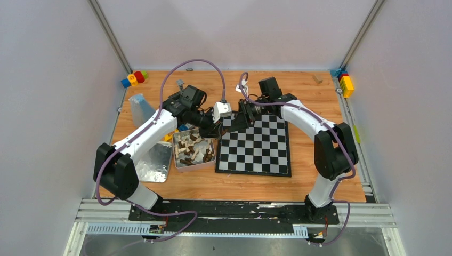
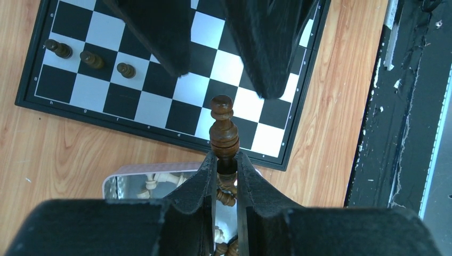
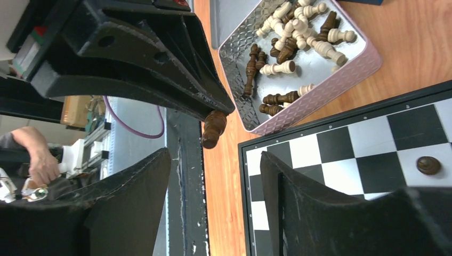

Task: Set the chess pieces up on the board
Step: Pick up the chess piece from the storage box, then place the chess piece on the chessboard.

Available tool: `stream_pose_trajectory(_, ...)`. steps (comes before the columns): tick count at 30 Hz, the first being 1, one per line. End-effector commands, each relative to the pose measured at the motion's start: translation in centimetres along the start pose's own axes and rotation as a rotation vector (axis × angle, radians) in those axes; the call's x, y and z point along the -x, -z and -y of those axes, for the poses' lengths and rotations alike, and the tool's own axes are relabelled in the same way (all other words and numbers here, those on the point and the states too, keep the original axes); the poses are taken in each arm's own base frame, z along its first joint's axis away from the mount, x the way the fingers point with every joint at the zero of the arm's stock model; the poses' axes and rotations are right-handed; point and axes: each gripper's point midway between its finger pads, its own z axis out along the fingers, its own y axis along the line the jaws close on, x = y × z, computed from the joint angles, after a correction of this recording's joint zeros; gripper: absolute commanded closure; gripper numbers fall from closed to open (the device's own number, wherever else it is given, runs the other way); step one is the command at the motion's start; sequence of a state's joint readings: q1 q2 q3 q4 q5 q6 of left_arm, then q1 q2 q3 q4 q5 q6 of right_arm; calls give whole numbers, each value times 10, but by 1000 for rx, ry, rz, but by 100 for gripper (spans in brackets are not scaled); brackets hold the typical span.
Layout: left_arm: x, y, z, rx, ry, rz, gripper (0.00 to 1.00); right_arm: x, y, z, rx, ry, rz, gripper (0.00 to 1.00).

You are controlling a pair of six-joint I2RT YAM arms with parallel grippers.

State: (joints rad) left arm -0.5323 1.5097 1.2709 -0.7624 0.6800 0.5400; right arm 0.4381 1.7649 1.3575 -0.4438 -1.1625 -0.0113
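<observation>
My left gripper [image 2: 226, 157] is shut on the base of a dark brown chess piece [image 2: 223, 128], which sticks out past the fingertips above the tin's edge. My right gripper [image 3: 214, 154] stands open facing it, its jaws wide on either side of the piece's head [image 3: 213, 128] without touching it. Both grippers meet at the board's far left corner [image 1: 230, 122]. The board [image 2: 154, 109] carries three dark pawns [image 2: 91, 59] in a row. One dark pawn [image 3: 428, 165] shows in the right wrist view. Several cream and brown pieces [image 3: 288, 53] lie in the tin.
The open metal tin [image 1: 176, 160] sits left of the board [image 1: 256, 144], and its shiny lid [image 1: 152, 162] lies further left. Coloured bricks sit at the back left [image 1: 134, 78] and back right [image 1: 345, 82] corners. A pale blue object [image 1: 140, 106] stands behind the left arm.
</observation>
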Motion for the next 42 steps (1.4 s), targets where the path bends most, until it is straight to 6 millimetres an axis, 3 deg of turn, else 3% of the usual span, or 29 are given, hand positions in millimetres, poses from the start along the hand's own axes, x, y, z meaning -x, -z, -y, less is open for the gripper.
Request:
stream_pose_trajectory(1, 19, -1, 2, -15, -32, 55, 87, 15, -9, -10, 66, 29, 10, 38)
stream_pose_trajectory(10, 16, -4, 2, -14, -24, 49, 87, 14, -21, -10, 76, 18, -10, 50)
stream_pose_trajectory(22, 11, -6, -1, 6, -15, 32, 86, 15, -21, -3, 25, 25, -7, 87)
stream_pose_trajectory(26, -1, -3, -4, 37, -16, -11, 85, 23, -4, 17, -111, 43, 22, 92)
stream_pose_trajectory(31, -32, 1, -11, 75, 46, -65, 83, 27, 23, 52, -330, 55, 49, 97)
stream_pose_trajectory(37, -55, 22, -33, 146, 168, -55, 82, 19, 31, 89, -545, 96, 3, 98)
stream_pose_trajectory(42, -55, 32, -40, 181, 191, -34, 81, 14, 23, 106, -634, 143, -55, 98)
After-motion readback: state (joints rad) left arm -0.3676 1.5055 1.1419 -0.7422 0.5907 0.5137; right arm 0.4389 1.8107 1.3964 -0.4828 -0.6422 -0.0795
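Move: The outer of two brown chess pieces sticking end to end out of the left gripper is the right hand's target: about 3 cm to its left, 1 cm back and 1 cm lower. On the board the nearest standing brown piece lies roughly 8 cm ahead of the right hand, 1 cm right, 15 cm down. From the left hand, the outer piece is some 3 cm right and 2 cm below; the storage box is about 10 cm left, 3 cm ahead, 14 cm below. Easing leftward about 2 cm and slightly down, the right hand brings its open fingers round the outer brown chess piece and closes on it while the left holds nearly still. They then part: the right carries its piece forward some 7 cm, down and rightward towards the standing pieces, wrist tipping and turning clockwise about 30 degrees; the left, keeping its own piece gripped, goes left about 7 cm and down towards the storage box. ##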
